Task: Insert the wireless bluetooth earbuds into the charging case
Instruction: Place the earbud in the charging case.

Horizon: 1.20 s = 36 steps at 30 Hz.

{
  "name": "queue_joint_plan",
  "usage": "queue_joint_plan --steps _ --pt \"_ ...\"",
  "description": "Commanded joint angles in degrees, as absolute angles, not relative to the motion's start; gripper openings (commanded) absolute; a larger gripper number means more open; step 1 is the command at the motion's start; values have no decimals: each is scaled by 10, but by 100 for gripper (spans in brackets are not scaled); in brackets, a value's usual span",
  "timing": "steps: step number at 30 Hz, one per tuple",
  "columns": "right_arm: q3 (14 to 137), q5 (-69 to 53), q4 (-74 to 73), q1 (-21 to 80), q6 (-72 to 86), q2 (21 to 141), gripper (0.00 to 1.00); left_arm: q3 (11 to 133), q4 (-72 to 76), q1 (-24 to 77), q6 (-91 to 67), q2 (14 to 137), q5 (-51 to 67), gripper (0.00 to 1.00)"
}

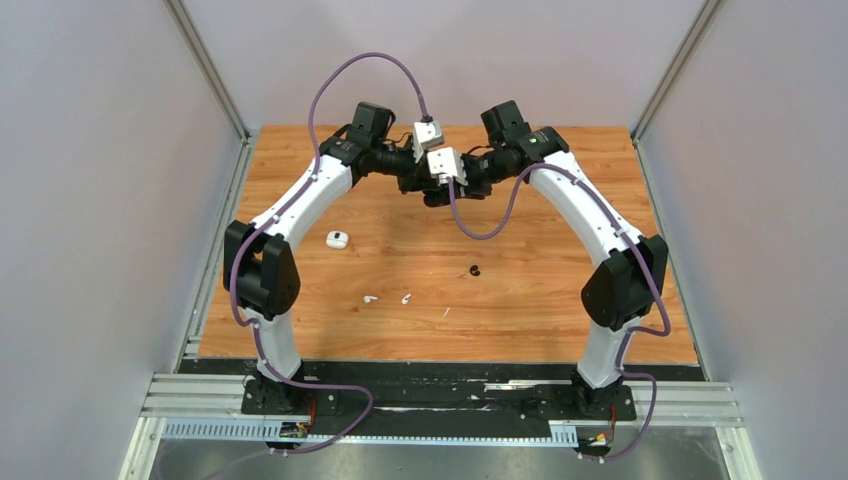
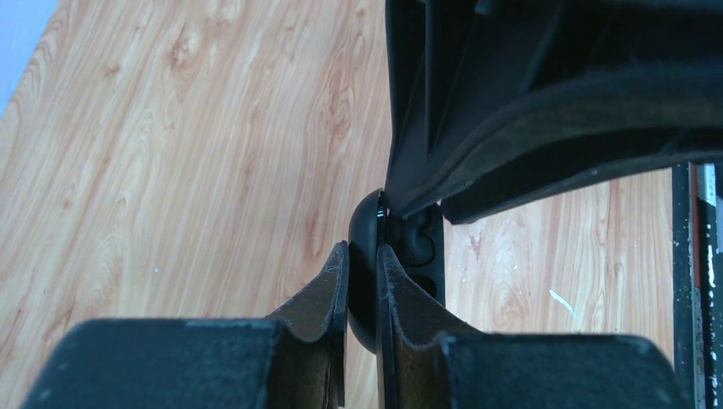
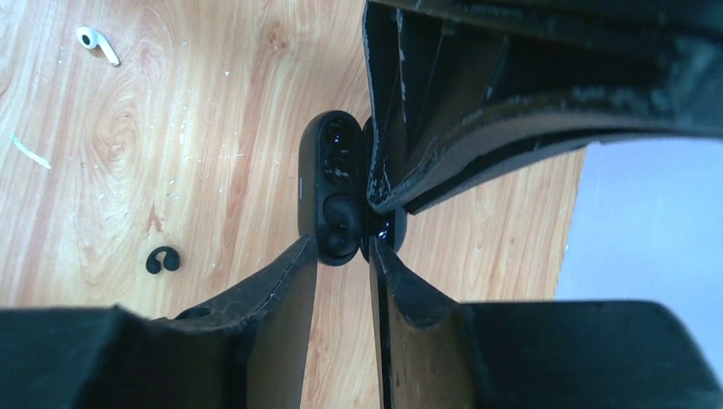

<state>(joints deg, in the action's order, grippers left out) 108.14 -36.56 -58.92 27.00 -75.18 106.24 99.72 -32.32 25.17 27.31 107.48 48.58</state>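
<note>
Over the table's back middle my left gripper is shut on one rounded half of an open black charging case. The case's other half shows moulded wells, with a black bud seated in the near one. My right gripper is open, its tips on either side of the case's near end and bare wood showing between the fingers. Two white earbuds lie on the wood nearer the arm bases, apart from both grippers. One white earbud also shows in the right wrist view.
A black ear-hook bud lies loose right of centre. A small white case sits left of centre. A thin white fleck lies near the white earbuds. Grey walls close in the wooden table on three sides.
</note>
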Motion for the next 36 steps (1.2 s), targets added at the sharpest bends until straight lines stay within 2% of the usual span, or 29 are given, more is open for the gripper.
queue_joint_plan --steps 1,10,16,22,29,36 --pt "1070 -410 -586 251 -710 1016 33 1027 -299 259 279 1069 510 0" --pt "1061 -479 -543 213 -597 994 36 1023 -298 259 292 1063 501 0" --pt "1062 -537 -461 183 -441 1013 37 1005 -286 259 311 1050 496 0" --pt "1070 -577 -394 182 -317 1047 43 998 -280 259 330 1039 496 0" --pt "1070 -587 -374 185 -280 1077 52 988 -280 259 351 1028 498 0" --pt "1051 -580 -374 186 -288 1079 55 987 -268 259 343 1025 499 0"
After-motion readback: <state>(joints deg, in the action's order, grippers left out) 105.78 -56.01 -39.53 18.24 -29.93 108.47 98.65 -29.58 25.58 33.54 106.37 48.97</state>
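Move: The open charging case, held by the left hand, lies about 3 cm to the right hand's left, level with it fore and aft and some 2 cm lower. The loose black earbud on the table is roughly 14 cm back, 3 cm right and 21 cm below that hand; the nearer white earbud is about 20 cm back and 10 cm left, equally low. From the left hand the case's middle is about 1 cm back, 2 cm right and 1 cm below. Rising some 5 cm, the opening right hand twists 40 degrees, swings forward, then dips left over the case. ##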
